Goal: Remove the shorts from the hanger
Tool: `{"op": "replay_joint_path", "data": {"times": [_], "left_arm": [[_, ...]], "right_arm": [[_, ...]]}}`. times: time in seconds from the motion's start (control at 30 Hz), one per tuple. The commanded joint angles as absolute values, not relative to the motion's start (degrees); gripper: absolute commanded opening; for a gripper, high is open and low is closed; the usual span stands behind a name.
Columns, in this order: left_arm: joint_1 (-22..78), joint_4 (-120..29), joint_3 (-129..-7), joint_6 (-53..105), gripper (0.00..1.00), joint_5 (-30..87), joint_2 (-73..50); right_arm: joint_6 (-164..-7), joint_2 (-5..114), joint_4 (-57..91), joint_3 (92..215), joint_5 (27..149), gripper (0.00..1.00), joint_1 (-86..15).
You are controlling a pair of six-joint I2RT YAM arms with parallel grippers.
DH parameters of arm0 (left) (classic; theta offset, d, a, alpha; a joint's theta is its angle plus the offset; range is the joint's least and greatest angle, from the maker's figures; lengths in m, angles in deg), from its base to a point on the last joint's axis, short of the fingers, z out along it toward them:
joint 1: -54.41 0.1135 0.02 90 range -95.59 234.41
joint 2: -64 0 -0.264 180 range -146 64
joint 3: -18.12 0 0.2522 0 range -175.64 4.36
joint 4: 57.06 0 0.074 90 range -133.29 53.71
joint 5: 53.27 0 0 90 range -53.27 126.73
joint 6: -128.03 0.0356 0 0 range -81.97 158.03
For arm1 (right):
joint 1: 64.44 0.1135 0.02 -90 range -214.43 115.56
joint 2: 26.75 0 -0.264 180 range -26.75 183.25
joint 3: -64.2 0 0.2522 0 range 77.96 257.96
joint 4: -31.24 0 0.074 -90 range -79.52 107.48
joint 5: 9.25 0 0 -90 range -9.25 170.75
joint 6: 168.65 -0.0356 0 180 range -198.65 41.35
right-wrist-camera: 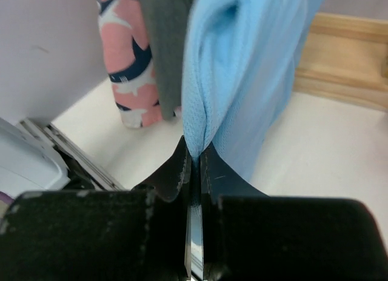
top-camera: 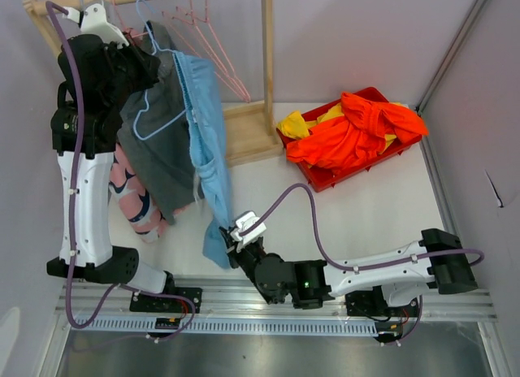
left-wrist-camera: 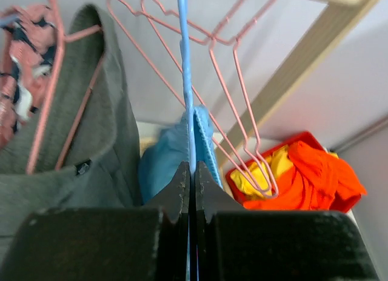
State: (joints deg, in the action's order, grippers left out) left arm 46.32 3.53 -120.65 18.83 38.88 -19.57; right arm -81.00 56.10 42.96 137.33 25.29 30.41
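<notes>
Light blue shorts [top-camera: 207,141] hang from a blue wire hanger [top-camera: 158,109] below the wooden rail. My left gripper [top-camera: 134,48] is shut on the blue hanger's wire [left-wrist-camera: 185,81] up by the rail; the shorts [left-wrist-camera: 173,157] show just beyond its tips [left-wrist-camera: 193,172]. My right gripper [top-camera: 236,245] is shut on the lower hem of the shorts [right-wrist-camera: 242,75] near the table, the cloth pinched between its tips [right-wrist-camera: 194,151].
Grey shorts [top-camera: 162,149] and a pink patterned garment [top-camera: 134,194] hang beside the blue ones. Empty pink wire hangers [top-camera: 215,44] hang on the wooden rack [top-camera: 266,60]. A red tray [top-camera: 325,175] of orange and yellow clothes sits at the right.
</notes>
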Motion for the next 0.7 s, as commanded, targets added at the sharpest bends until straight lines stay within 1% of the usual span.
{"op": "replay_joint_path", "data": {"times": [0.0, 0.17, 0.23, 0.27, 0.3, 0.33, 0.37, 0.4, 0.43, 0.53, 0.57, 0.6, 0.63, 0.67], "left_arm": [[48.26, -6.38, -125.89, 19.84, 0.00, 39.55, -20.54], [48.35, -4.89, -126.78, 19.40, 0.00, 38.76, -20.90], [48.35, -4.10, -123.54, 18.53, 0.00, 35.44, -18.45], [48.26, -3.83, -121.87, 18.09, 0.00, 33.76, -17.05], [48.35, -4.18, -115.76, 17.39, 0.00, 31.83, -15.38], [48.26, -4.53, -113.26, 16.94, 0.00, 27.54, -11.53], [48.17, -5.06, -110.63, 16.68, 0.00, 25.59, -9.23], [48.17, -5.58, -108.17, 16.50, 0.00, 23.74, -6.86], [47.82, -6.72, -100.05, 16.24, 0.00, 22.16, -1.53], [47.47, -7.88, -89.19, 16.85, 0.00, 20.74, 6.41], [47.47, -7.09, -87.68, 17.55, 0.00, 20.91, 9.74], [47.47, -6.04, -87.23, 18.77, 0.00, 21.52, 10.82], [47.47, -4.98, -86.79, 19.39, 0.00, 22.13, 11.61], [47.47, -3.06, -86.35, 20.01, 0.00, 22.92, 12.49]], "right_arm": [[-86.30, 55.86, 37.87, 135.88, 19.84, 0.00, 32.60], [-83.75, 57.09, 39.71, 136.75, 21.94, 0.00, 30.67], [-83.31, 57.09, 40.94, 137.54, 24.49, 0.00, 28.04], [-82.70, 57.09, 41.38, 137.98, 26.33, 0.00, 24.20], [-82.00, 57.09, 42.34, 139.73, 30.00, 0.00, 21.90], [-80.86, 57.44, 42.96, 141.05, 31.60, 0.00, 19.61], [-78.93, 57.71, 43.32, 142.63, 33.27, 0.00, 14.63], [-76.65, 58.67, 43.32, 144.56, 36.34, 0.00, 12.06], [-75.32, 59.11, 42.45, 149.10, 37.76, 0.00, 9.33], [-71.71, 60.43, 38.23, 157.56, 42.33, 0.00, -1.30], [-71.19, 60.52, 37.35, 162.89, 43.30, 0.00, -3.94], [-70.75, 60.70, 36.21, 165.47, 44.09, 0.00, -9.01], [-70.83, 60.96, 35.42, 168.02, 45.58, 0.00, -11.67], [-71.18, 61.40, 34.54, 173.53, 46.29, 0.00, -14.31]]}}
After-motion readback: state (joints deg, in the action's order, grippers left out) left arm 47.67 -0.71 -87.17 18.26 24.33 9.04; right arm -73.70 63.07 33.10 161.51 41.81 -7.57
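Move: The blue shorts hang off one end of the blue hanger. Their waistband is some 30 cm ahead of the right hand (shut on a leg), 10 cm left and 10 above; from the left hand, holding the hanger, about 3 ahead, 11 right, 12 below. The red tray lies roughly 40 ahead and 33 right of the right hand, 22 below. From the left hand, the grey shorts are about 5 ahead, 4 left, 18 below. Still pinched by the leg, the blue shorts are swept forward about 25 cm by the right hand, after a slight dip, then also up some 10 cm and right towards the tray, its wrist turning clockwise. The left hand keeps the hanger, first nearly still, then drawing back about 12 cm and sinking half as much, so the two pull apart. ##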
